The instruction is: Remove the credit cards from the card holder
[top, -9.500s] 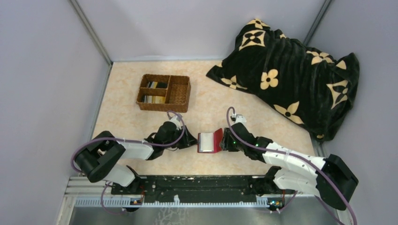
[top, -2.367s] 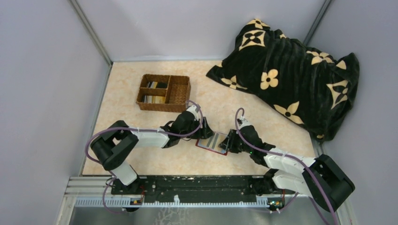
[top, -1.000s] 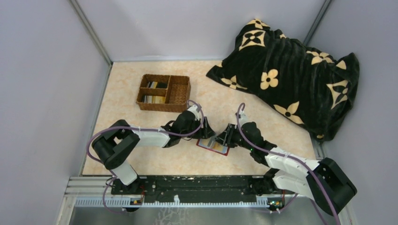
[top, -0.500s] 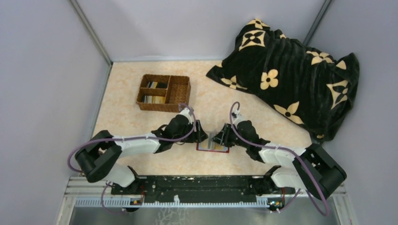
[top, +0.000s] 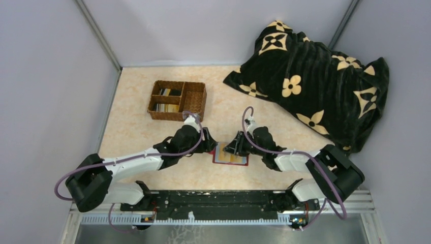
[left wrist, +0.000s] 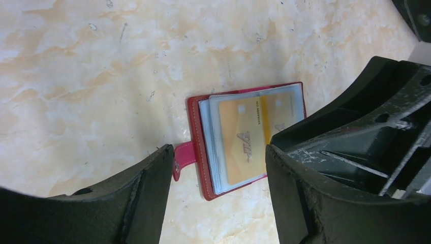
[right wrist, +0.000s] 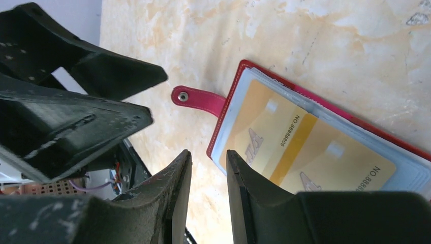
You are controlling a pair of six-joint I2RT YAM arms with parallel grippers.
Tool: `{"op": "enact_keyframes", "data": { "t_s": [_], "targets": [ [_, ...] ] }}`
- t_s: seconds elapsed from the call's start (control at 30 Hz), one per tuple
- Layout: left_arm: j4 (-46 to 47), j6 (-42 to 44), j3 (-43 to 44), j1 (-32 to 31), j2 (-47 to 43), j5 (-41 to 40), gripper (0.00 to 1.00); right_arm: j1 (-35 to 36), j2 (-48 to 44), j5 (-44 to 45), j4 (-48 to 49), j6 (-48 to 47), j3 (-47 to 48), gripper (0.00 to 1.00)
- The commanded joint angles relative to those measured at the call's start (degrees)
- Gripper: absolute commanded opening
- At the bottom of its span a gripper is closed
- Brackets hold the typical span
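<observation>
The red card holder (top: 231,155) lies open and flat on the table, its clear pockets facing up. Two orange-yellow credit cards (right wrist: 264,136) sit in those pockets, side by side. In the left wrist view the same cards (left wrist: 243,145) show beside the red snap tab (left wrist: 182,160). My left gripper (left wrist: 218,150) is open just above the holder's tab end and grips nothing. My right gripper (right wrist: 207,155) hovers at the holder's corner with a narrow gap between its fingers, and the holder's red edge and bare table show in that gap. Seen from above, the left gripper (top: 212,147) and right gripper (top: 229,148) nearly meet over the holder.
A brown wicker basket (top: 175,116) stands behind the left arm, with a dark card (top: 170,92) and a striped card (top: 166,107) in its left compartments. A black blanket with tan flowers (top: 315,76) fills the back right corner. Grey walls close in the table.
Both grippers have shifted left over the card holder. The holder has turned from a slant to lie square with the table's front edge. The left gripper has opened wider and the right gripper has closed a little.
</observation>
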Motion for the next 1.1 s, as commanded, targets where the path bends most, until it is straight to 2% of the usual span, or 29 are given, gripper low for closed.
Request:
{"op": "enact_keyframes", "data": {
  "t_s": [0.0, 0.17, 0.3, 0.43, 0.53, 0.73, 1.07],
  "targets": [
    [-1.3, 0.8, -1.0, 0.1, -3.5, -2.3, 0.72, -0.3, 1.3, -1.9, 6.1, -0.4, 0.9, 0.33],
    [2.7, 2.0, -1.4, 0.1, -3.3, 0.6, 0.72, -0.4, -6.0, 2.4, -2.2, -2.6, 2.0, 0.33],
    [8.9, 1.0, -0.5, 0.2, 0.5, 8.1, 0.71, -0.5, -8.2, 4.9, -9.3, -4.7, 2.8, 0.33],
    [16.4, -0.9, 0.1, 0.2, 4.8, 14.7, 0.68, -0.4, -4.9, 4.0, -7.2, -3.8, 0.1, 0.33],
    [18.0, -1.4, 2.0, 0.2, 8.2, 18.1, 0.68, -0.4, -1.4, 3.5, -4.6, -2.6, -2.3, 0.33],
    [20.1, -2.4, 2.9, 0.3, 12.0, 19.9, 0.68, -0.5, 2.5, 3.5, -4.2, -2.0, -4.4, 0.34],
    [18.6, -2.2, 3.0, 0.4, 11.7, 18.5, 0.68, -0.4, 1.6, 4.5, -6.8, -2.7, -3.1, 0.34]
  ]
}}
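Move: From the left hand, the card holder's left page lies some 4 cm to the right, about 1 cm back and 5 cm below. The strap is about 1 cm back and straight left-right under that hand, and the right page is roughly 10 cm to its right and 1 cm back. From the right hand, the left page is about 2 cm left, level fore and aft and 4 cm below; the right page is 5 cm to its right. The left hand's open fingers come around the free edge of the rising left page, one finger behind it, as the hand lifts slightly, then sweeps about 6.5 cm right and a little back, turning some 15 degrees clockwise. The right hand rises briefly, then dips to about 4 cm below its start, drifting right and back, its tips meeting the page near the spine; its narrow finger gap stays unchanged. ##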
